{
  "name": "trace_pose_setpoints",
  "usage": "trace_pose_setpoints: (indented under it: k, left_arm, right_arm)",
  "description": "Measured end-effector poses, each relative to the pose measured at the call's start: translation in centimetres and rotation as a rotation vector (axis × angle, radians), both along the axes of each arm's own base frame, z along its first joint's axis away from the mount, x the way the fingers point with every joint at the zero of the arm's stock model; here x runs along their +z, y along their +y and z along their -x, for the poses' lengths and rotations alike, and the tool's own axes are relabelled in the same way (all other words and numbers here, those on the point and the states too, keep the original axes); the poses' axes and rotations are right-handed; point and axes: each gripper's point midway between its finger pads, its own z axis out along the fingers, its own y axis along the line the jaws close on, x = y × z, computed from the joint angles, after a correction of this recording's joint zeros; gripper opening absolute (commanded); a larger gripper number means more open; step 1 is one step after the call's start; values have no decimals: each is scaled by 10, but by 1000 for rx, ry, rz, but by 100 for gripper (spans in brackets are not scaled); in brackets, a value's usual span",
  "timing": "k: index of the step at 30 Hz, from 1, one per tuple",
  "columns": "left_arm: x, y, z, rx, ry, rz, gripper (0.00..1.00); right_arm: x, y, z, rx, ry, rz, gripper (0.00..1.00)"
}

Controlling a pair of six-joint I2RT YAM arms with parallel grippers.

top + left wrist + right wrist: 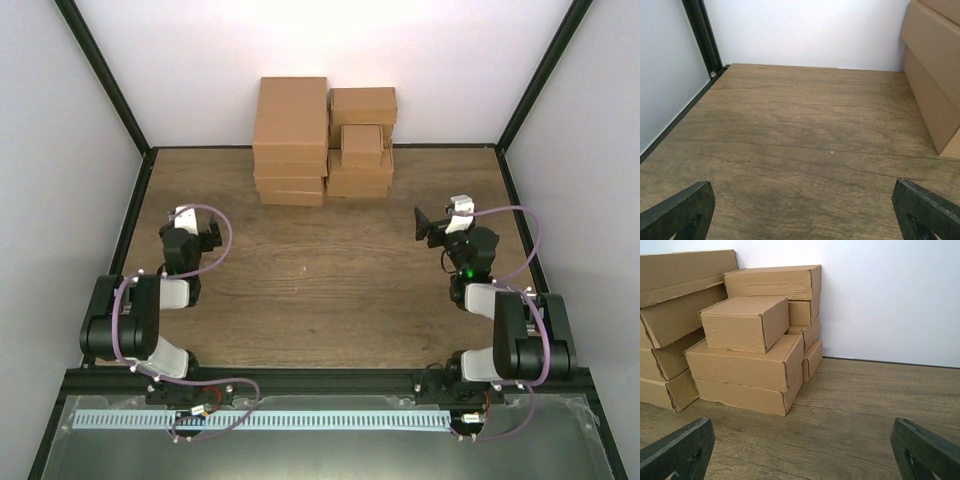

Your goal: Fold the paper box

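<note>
A small closed tan paper box sits on top of the right-hand stack of cartons at the back of the table; in the right wrist view this paper box is at upper left. My left gripper hovers over the left side of the table, open, with bare wood between its fingers. My right gripper is at the right side, facing the cartons, open and empty. Both grippers are well apart from the box.
Two stacks of larger brown cartons stand against the back wall, the right-hand stack of cartons under the small box. A black frame post and white side walls bound the wooden table.
</note>
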Motion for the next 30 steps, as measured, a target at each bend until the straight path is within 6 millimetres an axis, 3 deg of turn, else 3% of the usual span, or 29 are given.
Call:
trace_pose_setpoints:
  k: [7, 13, 15, 30]
  left_arm:
    - [7, -9, -2, -56, -31, -9, 100]
    - [-2, -10, 10, -60, -43, -13, 100]
    - [-4, -10, 11, -61, -40, -12, 100]
    - [4, -11, 10, -63, -74, -14, 100]
  right_arm:
    - [-3, -1, 13, -11, -11, -5, 100]
    - [-58, -1, 24, -16, 92, -24, 100]
    - [-66, -1, 24, -15, 110, -26, 100]
    - [-54, 6, 21, -1, 57, 4, 99]
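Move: The finished paper box already sits on the low stack at the back, some 25 cm ahead of the right hand, 17 cm to its left and about 4 cm lower. Directly under it are the two boxes of the low stack; the tall stack stands about 17 cm farther left and 3 cm farther out than the paper box. From the left hand the paper box lies some 25 cm ahead and 40 cm to the right. Down over bare table drops the right hand, a little over 5 cm in all, drawing back some 2 cm from the paper box as its fingers tip slightly downward; most of the sinking comes in one quick dip with a small rebound, then it holds nearly still. The left hand merely settles about 1 cm back and to the right. Both grippers stay wide open and empty. ##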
